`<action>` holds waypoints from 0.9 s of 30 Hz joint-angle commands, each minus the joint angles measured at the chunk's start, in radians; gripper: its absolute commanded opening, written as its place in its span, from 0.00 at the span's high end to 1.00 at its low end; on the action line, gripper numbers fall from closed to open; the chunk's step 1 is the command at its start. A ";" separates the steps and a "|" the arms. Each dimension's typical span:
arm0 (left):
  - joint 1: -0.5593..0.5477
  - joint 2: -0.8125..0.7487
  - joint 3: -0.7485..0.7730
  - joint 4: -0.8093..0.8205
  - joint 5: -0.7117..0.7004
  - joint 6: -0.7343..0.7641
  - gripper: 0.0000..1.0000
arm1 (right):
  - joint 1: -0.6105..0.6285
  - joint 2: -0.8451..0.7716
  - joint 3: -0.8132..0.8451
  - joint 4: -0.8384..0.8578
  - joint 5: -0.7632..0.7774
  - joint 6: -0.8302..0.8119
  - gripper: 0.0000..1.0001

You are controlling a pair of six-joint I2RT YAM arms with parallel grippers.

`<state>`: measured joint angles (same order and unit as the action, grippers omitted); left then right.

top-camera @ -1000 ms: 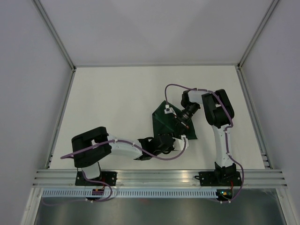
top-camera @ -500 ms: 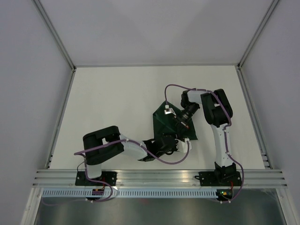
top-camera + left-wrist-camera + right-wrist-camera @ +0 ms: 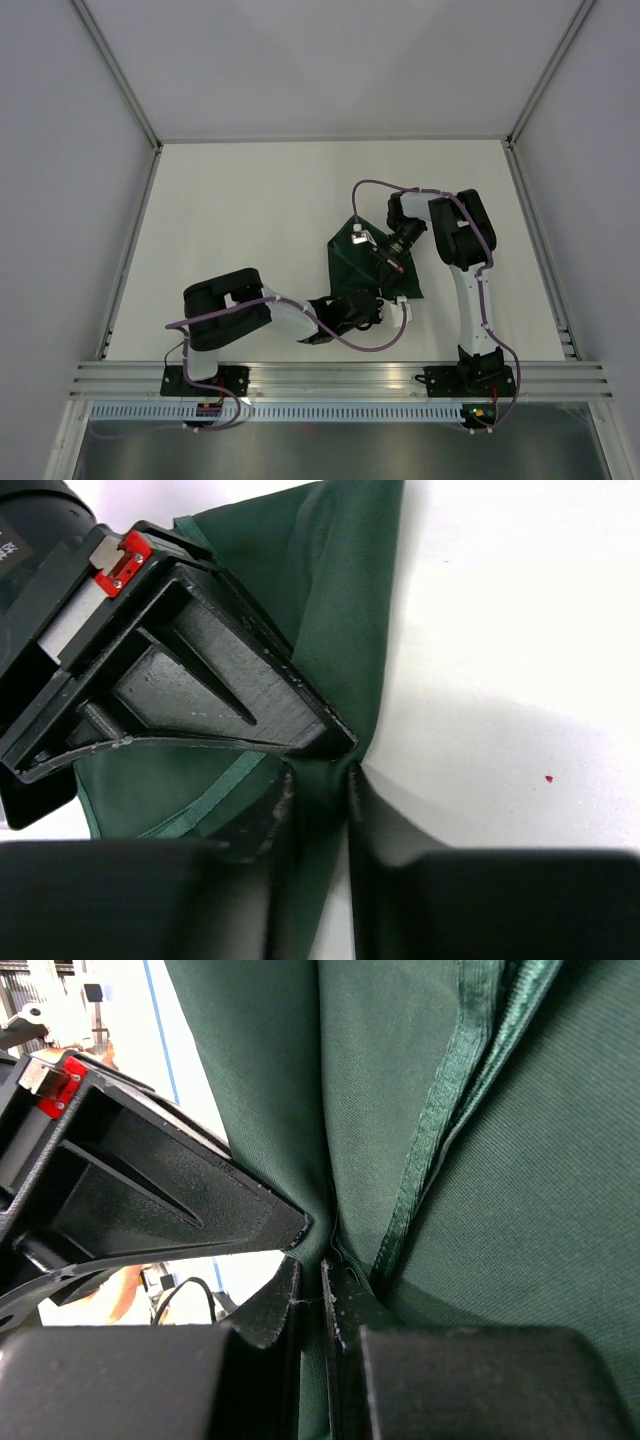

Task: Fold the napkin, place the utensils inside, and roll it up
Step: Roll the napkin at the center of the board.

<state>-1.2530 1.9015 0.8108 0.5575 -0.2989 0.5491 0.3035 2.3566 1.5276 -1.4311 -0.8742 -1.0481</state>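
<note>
The dark green napkin [image 3: 345,262] lies bunched on the white table between the two arms. My left gripper [image 3: 362,308] is at its near edge, shut on a fold of the cloth [image 3: 330,590] that runs up between the two fingers [image 3: 318,798]. Just beyond it, my right gripper [image 3: 388,274] is shut on a hemmed fold of the napkin [image 3: 520,1160], pinched between its pads [image 3: 312,1295]. The two grippers almost touch: the right one's finger [image 3: 200,670] fills the left wrist view. The utensils are out of view.
Grey walls enclose the white table [image 3: 250,210] on three sides. An aluminium rail [image 3: 340,378] runs along the near edge by the arm bases. A purple cable [image 3: 365,185] loops above the right arm. A tiny red speck [image 3: 547,778] lies on the table.
My left arm has swung its elbow to the right and its jaws have closed on the napkin's near edge. The right gripper has kept its grip and barely moved.
</note>
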 commanded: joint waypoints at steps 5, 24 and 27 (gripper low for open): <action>0.029 0.059 0.007 -0.186 0.144 -0.133 0.94 | -0.001 0.046 0.009 0.172 0.164 -0.058 0.92; 0.122 0.028 0.034 -0.311 0.434 -0.287 0.98 | -0.044 -0.261 -0.067 0.383 0.161 0.149 0.48; 0.153 0.030 0.034 -0.314 0.480 -0.328 0.98 | -0.072 -0.335 -0.115 0.536 0.175 0.246 0.48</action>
<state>-1.1183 1.8862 0.8768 0.4500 0.0349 0.3454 0.2646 2.1002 1.4429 -1.1320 -0.7456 -0.9047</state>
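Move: Pinched in the right fingers is the napkin's folded near edge; the left hand has the same edge between its half-closed fingers, about 3 cm to the left of the right grip and 1 cm nearer the bases. From the right hand, the napkin's right near corner lies roughly 8 cm right and 3 cm back, and its far corner some 17 cm ahead and 8 cm left, all at about finger height or just below. Closing on the folded near edge, the left fingers pinch it, ease about 1 cm to the right and tilt some 20 degrees, their forward side dipping. Once they have shut, the right hand opens and comes free of the edge, lifts nearly 2 cm, then speeds forward over the napkin, about 5 cm away from the left hand, its fingers tipping steeper downward. ##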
